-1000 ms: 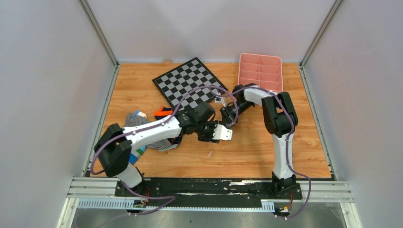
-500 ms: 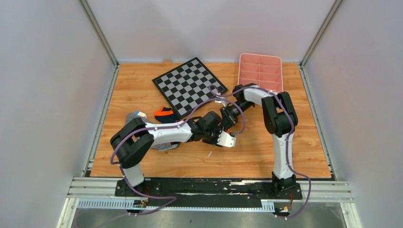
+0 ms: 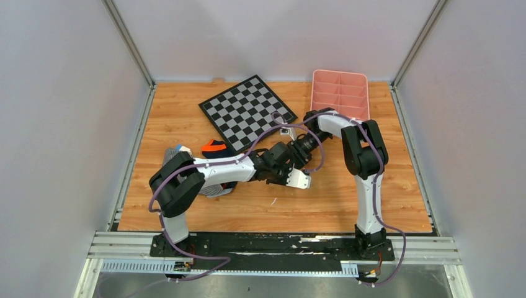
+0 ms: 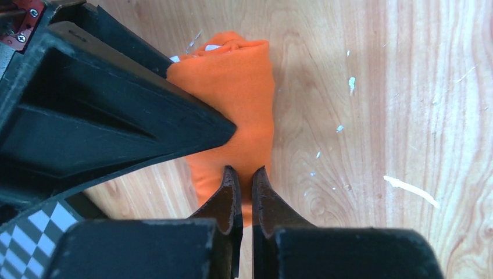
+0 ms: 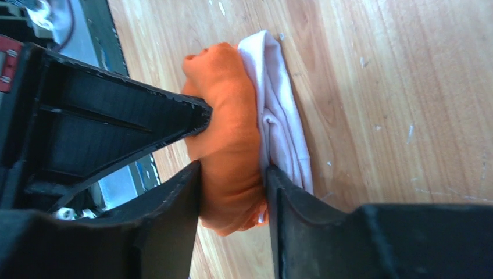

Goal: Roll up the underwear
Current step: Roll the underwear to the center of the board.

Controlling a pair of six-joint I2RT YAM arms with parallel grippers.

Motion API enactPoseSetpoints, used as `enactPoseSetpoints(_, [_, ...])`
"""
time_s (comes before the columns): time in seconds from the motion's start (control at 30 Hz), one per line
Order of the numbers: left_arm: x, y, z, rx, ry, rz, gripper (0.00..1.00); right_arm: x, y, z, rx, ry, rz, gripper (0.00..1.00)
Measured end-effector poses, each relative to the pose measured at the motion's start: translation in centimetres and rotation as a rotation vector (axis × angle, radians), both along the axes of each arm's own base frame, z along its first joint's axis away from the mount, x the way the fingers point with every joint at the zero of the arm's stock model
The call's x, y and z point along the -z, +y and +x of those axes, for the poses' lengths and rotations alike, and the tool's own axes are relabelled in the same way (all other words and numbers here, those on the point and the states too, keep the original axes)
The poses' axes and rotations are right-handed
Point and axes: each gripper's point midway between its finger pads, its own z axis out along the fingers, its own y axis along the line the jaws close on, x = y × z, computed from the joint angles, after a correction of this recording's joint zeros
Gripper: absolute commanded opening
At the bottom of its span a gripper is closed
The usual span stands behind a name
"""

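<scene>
The underwear (image 4: 244, 87) is a tight orange roll lying on the wooden table, with its white trim (image 5: 279, 122) along one side. My right gripper (image 5: 234, 168) straddles one end of the roll, one finger pressed on the orange side and the other on the white trim. My left gripper (image 4: 245, 174) is shut, and its paired tips press against the roll's side. I cannot see fabric pinched between them. In the top view both grippers, left (image 3: 295, 177) and right (image 3: 293, 155), meet at the table's centre and hide the roll.
A checkered board (image 3: 247, 110) lies at the back centre and a pink divided tray (image 3: 340, 90) at the back right. A dark pair with orange (image 3: 213, 148) and a striped garment (image 3: 175, 155) lie left, under the left arm.
My left arm has swung in toward the right gripper and its jaws have closed. The right gripper has stayed at the roll.
</scene>
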Motion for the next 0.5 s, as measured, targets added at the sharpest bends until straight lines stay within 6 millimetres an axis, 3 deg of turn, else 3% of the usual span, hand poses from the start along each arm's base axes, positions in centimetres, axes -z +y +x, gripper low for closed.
enactPoseSetpoints(0.17, [0.1,-0.2,-0.6,0.001,0.069,-0.001,0.0,-1.4,-2.1,0.7,-0.028,-0.055,-0.069,0.61])
enactPoseSetpoints(0.23, [0.1,-0.1,-0.8,-0.002,0.088,-0.002,0.0,-4.0,-3.2,2.7,-0.012,-0.152,-0.069,0.62])
enactPoseSetpoints(0.37, [0.1,-0.2,-1.0,-0.016,0.135,0.001,0.0,-10.5,-7.5,7.9,0.129,-0.399,-0.041,0.65])
enactPoseSetpoints(0.43, [-0.1,-0.5,-1.0,-0.031,0.191,0.002,0.0,-13.7,-9.9,9.0,0.203,-0.532,-0.029,0.64])
enactPoseSetpoints(0.5, [-0.1,-0.7,-0.9,-0.042,0.244,0.002,0.0,-15.6,-12.1,8.8,0.26,-0.66,-0.042,0.63])
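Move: The left fingers, already shut, pinch the orange underwear roll near its left end; its middle lies some 2 cm to their right and 1 cm ahead, slightly below. The dark underwear is about 17 cm to the left hand's left and 3 cm ahead, the chessboard some 20 cm ahead and 10 cm left. The right fingers straddle the roll's right end, its middle 2 cm to their left; the pink tray sits roughly 25 cm ahead and 15 cm right of that hand. The left fingers keep their pinch on the roll's left end, easing only about a centimetre back and right while the wrist tilts the tips towards the base. The right fingers, already partly open, spread wider and come free of the roll's other end; that hand then sweeps up about 15 cm, right and forward towards the tray, its wrist swinging some 40 degrees so the fingers point more steeply down. ##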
